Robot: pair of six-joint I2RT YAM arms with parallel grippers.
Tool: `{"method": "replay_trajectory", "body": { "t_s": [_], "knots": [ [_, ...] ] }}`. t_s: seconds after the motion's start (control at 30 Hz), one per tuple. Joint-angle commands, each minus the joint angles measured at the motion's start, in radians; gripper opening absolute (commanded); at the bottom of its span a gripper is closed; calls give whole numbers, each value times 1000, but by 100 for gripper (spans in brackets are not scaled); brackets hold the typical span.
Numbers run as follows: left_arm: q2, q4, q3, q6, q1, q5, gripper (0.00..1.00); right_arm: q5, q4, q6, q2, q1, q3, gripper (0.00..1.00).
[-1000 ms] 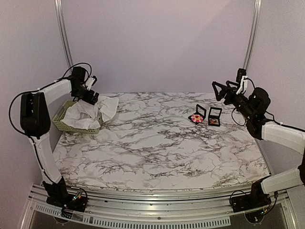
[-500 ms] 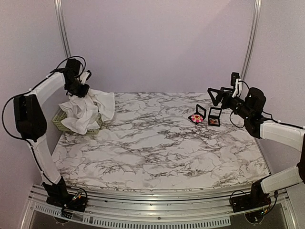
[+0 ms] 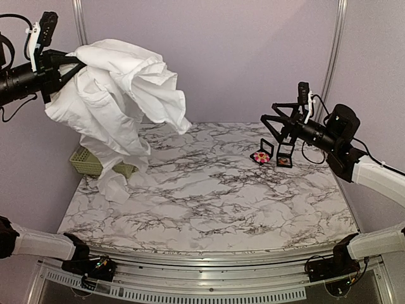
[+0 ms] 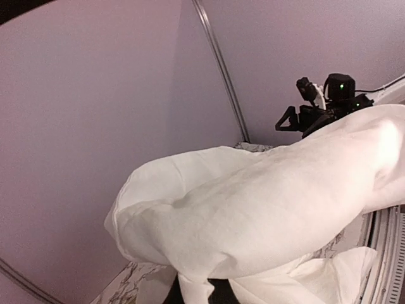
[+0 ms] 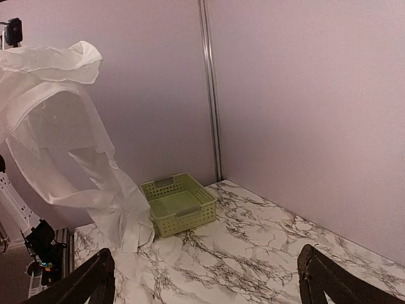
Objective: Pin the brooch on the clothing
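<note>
The clothing, a large white shirt, hangs bunched in the air above the table's far left, its lower end trailing onto the marble. My left gripper is shut on its top edge, high at the left. The shirt fills the lower part of the left wrist view and partly hides the fingers. In the right wrist view the clothing hangs at the left. The brooch, a pink flower with a yellow centre, lies in an open black box at the far right. My right gripper hovers open well above and behind it, holding nothing.
A green plastic basket stands at the far left behind the hanging shirt, and the basket shows empty in the right wrist view. A second open black box sits right of the brooch. Purple walls and metal posts close the back.
My left gripper shut on the shirt in the basket and lifted it high up and to the left, emptying the basket. My right gripper has drifted left toward the boxes, still open.
</note>
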Motion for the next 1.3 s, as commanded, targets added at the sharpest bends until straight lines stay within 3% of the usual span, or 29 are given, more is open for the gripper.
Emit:
{"method": "replay_trajectory", "body": {
  "t_s": [0.0,0.27,0.47,0.63,0.83,0.87,0.9,0.97,1.0,1.13,1.27],
  "knots": [
    [69,-94,-63,-9,-6,237,0,-126,-45,-24,-11,39,58,99],
    [134,101,-380,-82,-42,175,0,-52,-91,2,26,49,82,99],
    [199,196,-526,-37,-77,83,0,-54,-174,-50,191,168,112,98],
    [306,264,-540,-85,-137,1,0,-2,-231,-146,340,292,200,98],
    [496,355,-428,-233,-151,-103,0,43,-113,-49,467,335,202,99],
    [526,359,-406,-239,-151,-104,4,51,-99,-14,482,344,199,99],
    [560,346,-380,-236,-151,-96,21,65,-101,-1,505,353,200,99],
    [622,289,-316,-211,-153,-58,76,108,-116,36,548,366,208,99],
    [648,249,-283,-200,-154,-54,96,132,-134,48,566,369,216,99],
    [641,139,-214,-104,-148,-136,100,309,-268,71,600,387,270,99],
    [467,180,-330,-39,-80,-236,100,570,-340,48,604,463,333,98]
  ]
}}
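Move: The left hand holds the clothing high up, hanging below its fingers. The bare middle of the table lies about 16 cm ahead of that hand, 14 cm to its right and some 55 cm down; the green basket is 33 cm ahead, 24 cm to its left, and the brooch 33 cm ahead, 48 cm to its right. From the open right hand, the hanging clothing is about 38 cm left, 3 cm back and nearly level, the brooch some 23 cm ahead, 5 cm right and 37 cm below. The left hand swings the held clothing down about 30 cm, forward and to the right over the middle of the table, its fingers tipping steeply downward, then opens wide and lets go of it well above the table top. The right hand, fingers staying wide open, sinks about 20 cm and goes nearly as far left to come in over the clothing's right part, tipping down some 30 degrees, with no touch to be seen. ##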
